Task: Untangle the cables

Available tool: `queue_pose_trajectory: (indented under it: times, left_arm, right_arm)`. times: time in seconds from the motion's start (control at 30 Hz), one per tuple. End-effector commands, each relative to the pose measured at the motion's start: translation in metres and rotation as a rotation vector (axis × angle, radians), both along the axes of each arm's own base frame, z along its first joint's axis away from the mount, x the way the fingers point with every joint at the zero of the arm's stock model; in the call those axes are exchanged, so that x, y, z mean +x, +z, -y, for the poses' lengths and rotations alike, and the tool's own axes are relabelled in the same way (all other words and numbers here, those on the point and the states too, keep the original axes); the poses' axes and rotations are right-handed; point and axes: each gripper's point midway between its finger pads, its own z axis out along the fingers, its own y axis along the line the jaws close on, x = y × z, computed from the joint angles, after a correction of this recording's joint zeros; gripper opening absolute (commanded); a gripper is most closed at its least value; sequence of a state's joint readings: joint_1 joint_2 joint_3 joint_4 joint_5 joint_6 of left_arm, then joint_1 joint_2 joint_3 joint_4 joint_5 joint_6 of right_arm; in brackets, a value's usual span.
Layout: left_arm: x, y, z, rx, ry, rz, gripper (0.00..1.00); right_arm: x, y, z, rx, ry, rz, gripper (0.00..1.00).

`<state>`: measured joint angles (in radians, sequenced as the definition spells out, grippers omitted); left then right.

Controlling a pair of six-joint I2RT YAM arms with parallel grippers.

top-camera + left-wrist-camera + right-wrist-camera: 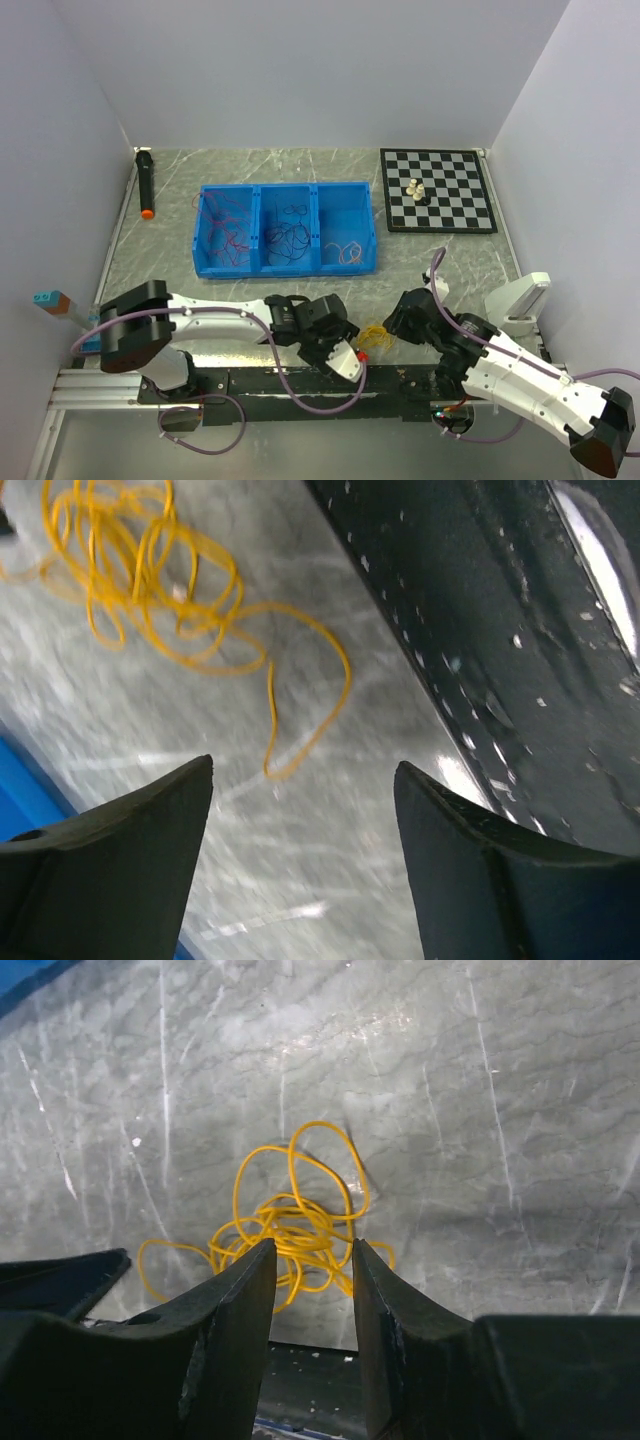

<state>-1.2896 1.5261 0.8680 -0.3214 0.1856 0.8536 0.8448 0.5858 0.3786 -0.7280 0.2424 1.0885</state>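
Observation:
A small tangle of yellow cables [373, 333] lies on the marbled table near its front edge, between my two grippers. My left gripper [356, 350] stands open just left of it. In the left wrist view the yellow loops [150, 580] lie beyond the fingers, and the left gripper [303, 770] has nothing between its jaws. My right gripper [402, 318] is on the tangle's right. In the right wrist view the right gripper [314, 1245] is open, its tips just short of the yellow cables [290, 1215], gripping nothing. More cables lie sorted in the blue tray [290, 187]: red [225, 230], dark [288, 235], orange [348, 250].
A chessboard [460, 210] with a few pieces stands at the back right. A black marker with an orange tip [145, 185] lies at the back left. The black base rail [300, 380] runs just in front of the tangle. A white object [520, 300] sits at the right edge.

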Motion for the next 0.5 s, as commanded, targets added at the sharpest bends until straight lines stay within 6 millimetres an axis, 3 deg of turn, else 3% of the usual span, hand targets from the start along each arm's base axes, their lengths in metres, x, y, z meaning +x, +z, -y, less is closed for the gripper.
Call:
queue_pose_trajectory:
  times: [0.0,0.07,0.13,0.27,0.47]
  left_arm:
    - [0.0,0.003,0.032,-0.087,-0.11,0.095,0.74]
    - [0.002,-0.003,0.037,-0.069,-0.122,0.106,0.71]
    - [0.003,-0.007,0.038,-0.053,-0.131,0.111,0.6]
    - [0.0,-0.008,0.037,-0.04,-0.138,0.109,0.25]
    - [0.001,-0.002,0.033,-0.03,-0.114,0.119,0.11]
  right_arm:
    - [0.006,0.004,-0.005,0.029,-0.009,0.026,0.43]
    - [0.006,0.004,-0.005,0.03,-0.01,0.031,0.43]
    - [0.006,0.004,-0.005,0.044,-0.012,0.037,0.43]
    - [0.006,0.001,-0.004,0.051,-0.014,0.047,0.43]
    - [0.008,-0.001,-0.002,0.028,-0.013,0.048,0.44]
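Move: Just under the left fingers, about 2 cm to their right and 3 cm down, lies the end of the yellow cable's stray loop. The yellow tangle it runs out of sits some 8 cm right of this hand and 1 cm farther out, 4 cm lower; the black table edge is roughly 6 cm straight back. From the right hand, the loop end is about 7 cm left, 2 cm back and 4 cm below. Sinking about 2 cm and easing as far to its right, the left hand comes down onto the yellow loop's end beside the tangle, turning slightly clockwise. Its wide-open fingers close nearly shut low over the table and pinch the cable between their tips. The hand then all but stays in place. ##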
